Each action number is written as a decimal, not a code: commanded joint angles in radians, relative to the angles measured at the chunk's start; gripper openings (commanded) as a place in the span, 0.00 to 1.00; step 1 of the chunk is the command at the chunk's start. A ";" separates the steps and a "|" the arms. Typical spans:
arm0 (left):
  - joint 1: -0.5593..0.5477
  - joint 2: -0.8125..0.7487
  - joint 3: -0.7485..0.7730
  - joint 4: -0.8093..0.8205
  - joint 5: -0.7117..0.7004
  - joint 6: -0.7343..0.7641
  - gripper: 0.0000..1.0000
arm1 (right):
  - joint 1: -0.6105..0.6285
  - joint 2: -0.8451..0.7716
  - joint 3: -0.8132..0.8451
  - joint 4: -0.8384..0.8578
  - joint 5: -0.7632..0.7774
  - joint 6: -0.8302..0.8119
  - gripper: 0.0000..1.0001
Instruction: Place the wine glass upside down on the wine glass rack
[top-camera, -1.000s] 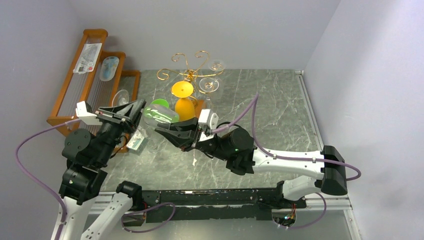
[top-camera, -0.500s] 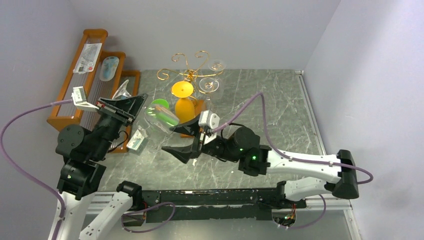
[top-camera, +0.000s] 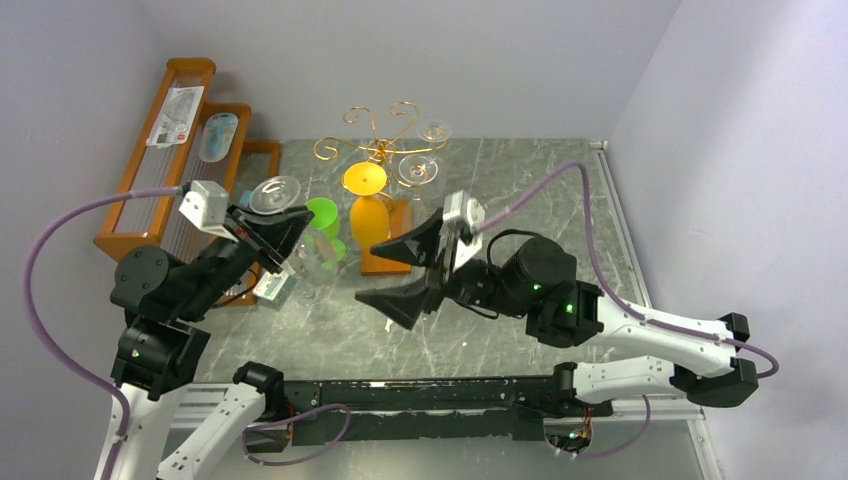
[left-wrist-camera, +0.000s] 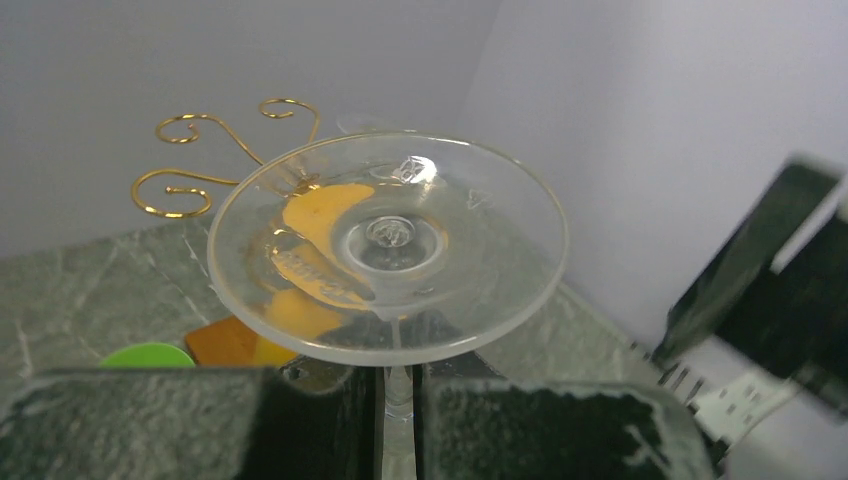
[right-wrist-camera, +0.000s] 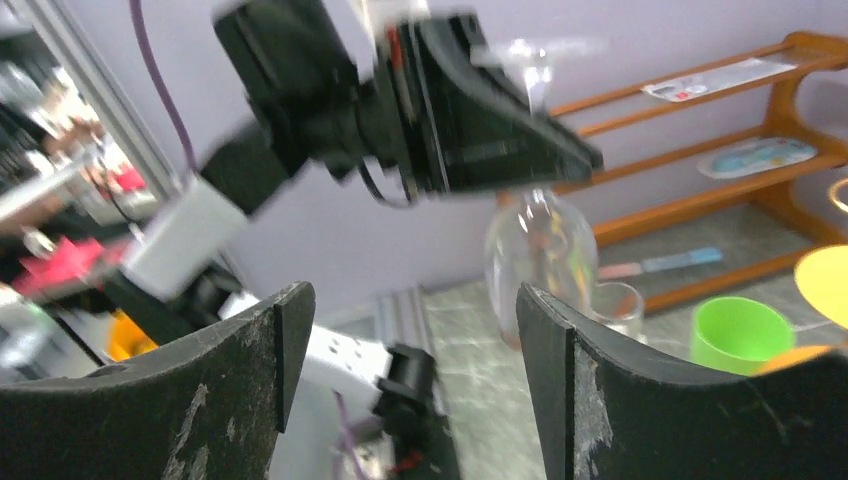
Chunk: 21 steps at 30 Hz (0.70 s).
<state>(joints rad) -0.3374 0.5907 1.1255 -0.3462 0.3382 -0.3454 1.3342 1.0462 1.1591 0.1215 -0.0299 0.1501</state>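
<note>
A clear wine glass (top-camera: 312, 262) hangs upside down over the table, foot (top-camera: 275, 193) up and bowl down. My left gripper (top-camera: 290, 228) is shut on its stem. In the left wrist view the round foot (left-wrist-camera: 390, 245) fills the middle and the stem (left-wrist-camera: 398, 395) sits pinched between the black fingers. The wine glass rack (top-camera: 380, 135), gold wire curls on an orange-brown base (top-camera: 378, 262), stands behind and to the right of the glass. My right gripper (top-camera: 385, 272) is open and empty, right of the glass; its wrist view shows the bowl (right-wrist-camera: 540, 250) beyond its fingers.
An orange glass (top-camera: 368, 210) and two clear glasses (top-camera: 422, 168) hang on the rack. Green cups (top-camera: 322, 215) stand beside the held glass, and a small clear glass (right-wrist-camera: 612, 310) is near them. A stepped wooden shelf (top-camera: 150, 190) lines the left wall.
My right gripper opened, let go of the glass and drew back to the right. My left arm turned the glass from lying sideways to foot up, bowl down.
</note>
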 joint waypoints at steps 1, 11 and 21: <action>-0.002 -0.009 -0.053 0.077 0.164 0.226 0.05 | -0.018 0.110 0.167 -0.029 0.037 0.302 0.77; -0.002 -0.029 -0.091 0.118 0.248 0.362 0.05 | -0.097 0.336 0.433 -0.173 0.101 0.649 0.71; -0.002 -0.049 -0.130 0.173 0.293 0.405 0.05 | -0.139 0.366 0.412 -0.145 0.049 0.775 0.52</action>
<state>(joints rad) -0.3374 0.5556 0.9989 -0.2920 0.5880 0.0174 1.2095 1.3926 1.5764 0.0017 0.0467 0.8417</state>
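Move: The left hand already holds the clear wine glass upside down by its stem, the foot some 5 cm above its finger pads, 3 cm ahead and 2 cm left. For the open right hand that foot lies about 9 cm ahead, 12 cm left and 8 cm higher. The orange glass's foot is roughly 13 cm ahead of the right hand, 3 cm left and 5 cm below; the rack's centre is 19 cm straight ahead, also 5 cm lower. Rising and swinging left first, then forward with a slight dip, the right hand comes some 10 cm to the glass's foot, rolling its top side forward about 40 degrees while its fingers begin to narrow around the foot, still well apart. The left hand keeps the stem pinched, sinks about 4 cm, drifts a little right and turns some 25 degrees, bringing the glass upright. ##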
